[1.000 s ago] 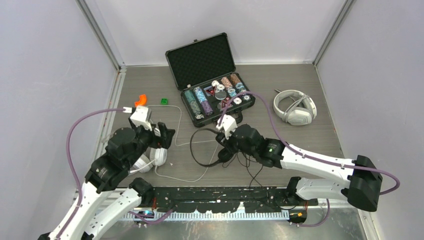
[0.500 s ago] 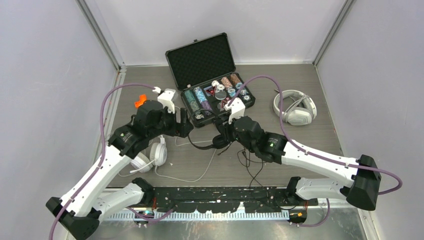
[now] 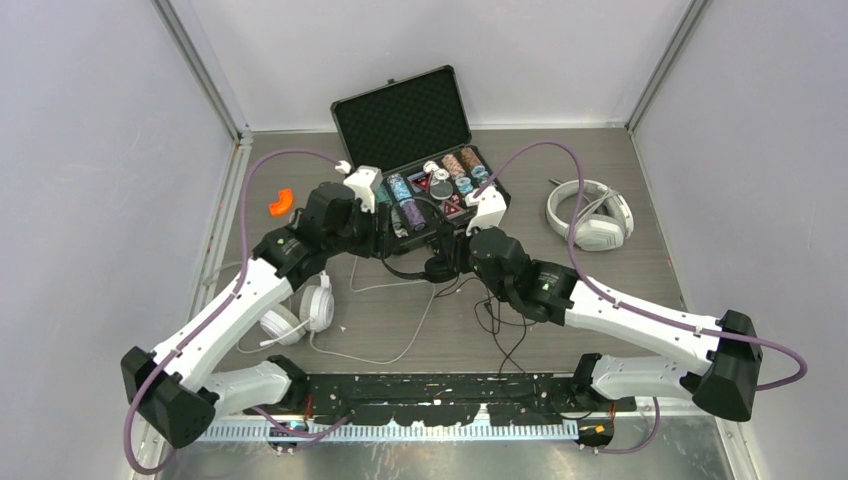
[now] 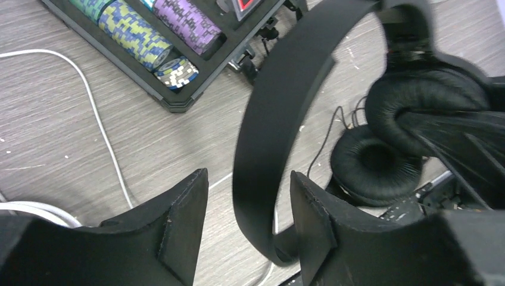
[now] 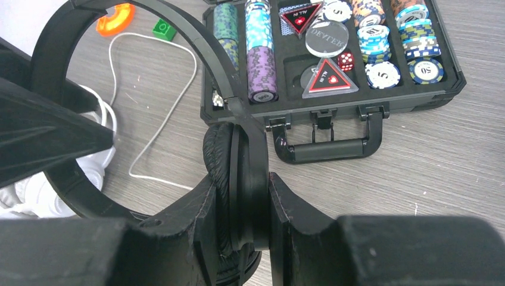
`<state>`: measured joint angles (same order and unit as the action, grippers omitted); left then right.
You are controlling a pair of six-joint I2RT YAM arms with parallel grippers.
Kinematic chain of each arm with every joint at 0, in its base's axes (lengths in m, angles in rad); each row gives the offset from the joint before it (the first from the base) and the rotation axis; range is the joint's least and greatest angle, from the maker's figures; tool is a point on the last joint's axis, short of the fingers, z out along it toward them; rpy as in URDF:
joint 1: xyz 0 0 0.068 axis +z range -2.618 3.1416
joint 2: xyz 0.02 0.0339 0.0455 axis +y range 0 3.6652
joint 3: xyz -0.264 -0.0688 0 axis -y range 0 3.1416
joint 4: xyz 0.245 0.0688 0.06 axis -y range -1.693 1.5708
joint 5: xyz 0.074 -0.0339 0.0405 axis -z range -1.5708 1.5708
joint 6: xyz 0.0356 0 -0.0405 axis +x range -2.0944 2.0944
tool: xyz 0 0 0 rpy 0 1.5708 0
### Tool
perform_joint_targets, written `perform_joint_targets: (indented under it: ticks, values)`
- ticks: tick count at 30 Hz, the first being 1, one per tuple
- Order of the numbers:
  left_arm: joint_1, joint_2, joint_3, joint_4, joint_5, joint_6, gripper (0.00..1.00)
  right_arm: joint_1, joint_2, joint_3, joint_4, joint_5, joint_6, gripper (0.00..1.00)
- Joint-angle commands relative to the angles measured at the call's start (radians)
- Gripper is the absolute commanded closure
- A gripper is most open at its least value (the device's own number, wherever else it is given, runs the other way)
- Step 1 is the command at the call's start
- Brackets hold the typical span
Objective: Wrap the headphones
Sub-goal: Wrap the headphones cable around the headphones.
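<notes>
The slim black headphones point(image 3: 425, 265) hang well above the table in front of the case. My right gripper point(image 3: 447, 262) is shut on one ear cup point(image 5: 247, 173), which sits squeezed between both fingers. My left gripper point(image 3: 385, 240) is open and straddles the black headband point(image 4: 268, 137); a gap shows on each side of the band. The black cord point(image 3: 500, 325) trails loose on the table. A white round-cup headset point(image 3: 300, 310) lies at the left under my left arm, its white cable point(image 3: 385, 345) spread out. The bulky white-grey pair point(image 3: 590, 215) lies at the right.
An open black case point(image 3: 400, 115) with poker chips stands at the back centre, its handle point(image 5: 324, 149) close to my right gripper. An orange piece point(image 3: 280, 200) and a green die point(image 5: 162, 28) lie at the back left. Walls close in the left, right and back.
My left arm swung from the white headset up and right to the black headband, and its jaws have narrowed around it. My right gripper lifted the ear cup slightly toward the case.
</notes>
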<state>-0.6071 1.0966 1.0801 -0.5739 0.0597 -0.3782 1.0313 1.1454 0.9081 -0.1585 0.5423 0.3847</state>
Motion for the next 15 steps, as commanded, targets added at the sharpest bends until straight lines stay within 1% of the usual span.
perform_joint_targets:
  ticks: [1,6,7,10,11,13,14,15]
  values:
    - [-0.006,0.032,0.045,0.083,-0.080,0.045,0.48,0.003,-0.021,0.060,0.050,0.058,0.087,0.74]
    - [-0.012,0.040,0.028,0.172,-0.078,0.056,0.71,0.003,-0.020,0.052,0.048,0.051,0.095,0.74]
    - [-0.015,0.040,0.025,0.188,-0.080,0.057,0.74,0.003,-0.018,0.050,0.047,0.051,0.095,0.74]
    - [-0.022,0.041,0.030,0.203,-0.096,0.068,0.76,0.003,-0.008,0.048,0.039,0.061,0.098,0.74]
    - [-0.024,0.043,0.032,0.206,-0.101,0.075,0.78,0.003,-0.002,0.049,0.035,0.063,0.102,0.74]
    - [-0.031,0.048,0.037,0.215,-0.111,0.094,0.89,0.004,0.007,0.052,0.031,0.066,0.111,0.73]
    - [-0.037,0.052,0.043,0.213,-0.120,0.108,0.90,0.003,0.011,0.053,0.030,0.065,0.118,0.73]
    - [-0.044,0.061,0.052,0.205,-0.137,0.125,0.88,0.003,0.017,0.058,0.029,0.066,0.125,0.73]
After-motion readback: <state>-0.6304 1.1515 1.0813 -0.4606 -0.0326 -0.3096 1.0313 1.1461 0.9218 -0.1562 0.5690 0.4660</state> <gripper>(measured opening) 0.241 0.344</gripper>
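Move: The black headphones' headband arches between the two raised hands; the stretch that the left hand goes for is about 3 cm ahead of it, level with its half-open fingers. The ear-cup end held in the right hand is some 15 cm to the left hand's right. The chip case lies about 14 cm ahead, 11 cm right and 18 cm below. From the right hand, that stretch of headband is roughly 15 cm left and 3 cm ahead. The left fingers close on the side of the headband and pinch it as the hand pushes about 3 cm forward onto it, dipping a centimetre and coming back up, its fingertips tilting up about 5 degrees. The right hand keeps its grip on the ear-cup end and holds it nearly still. ##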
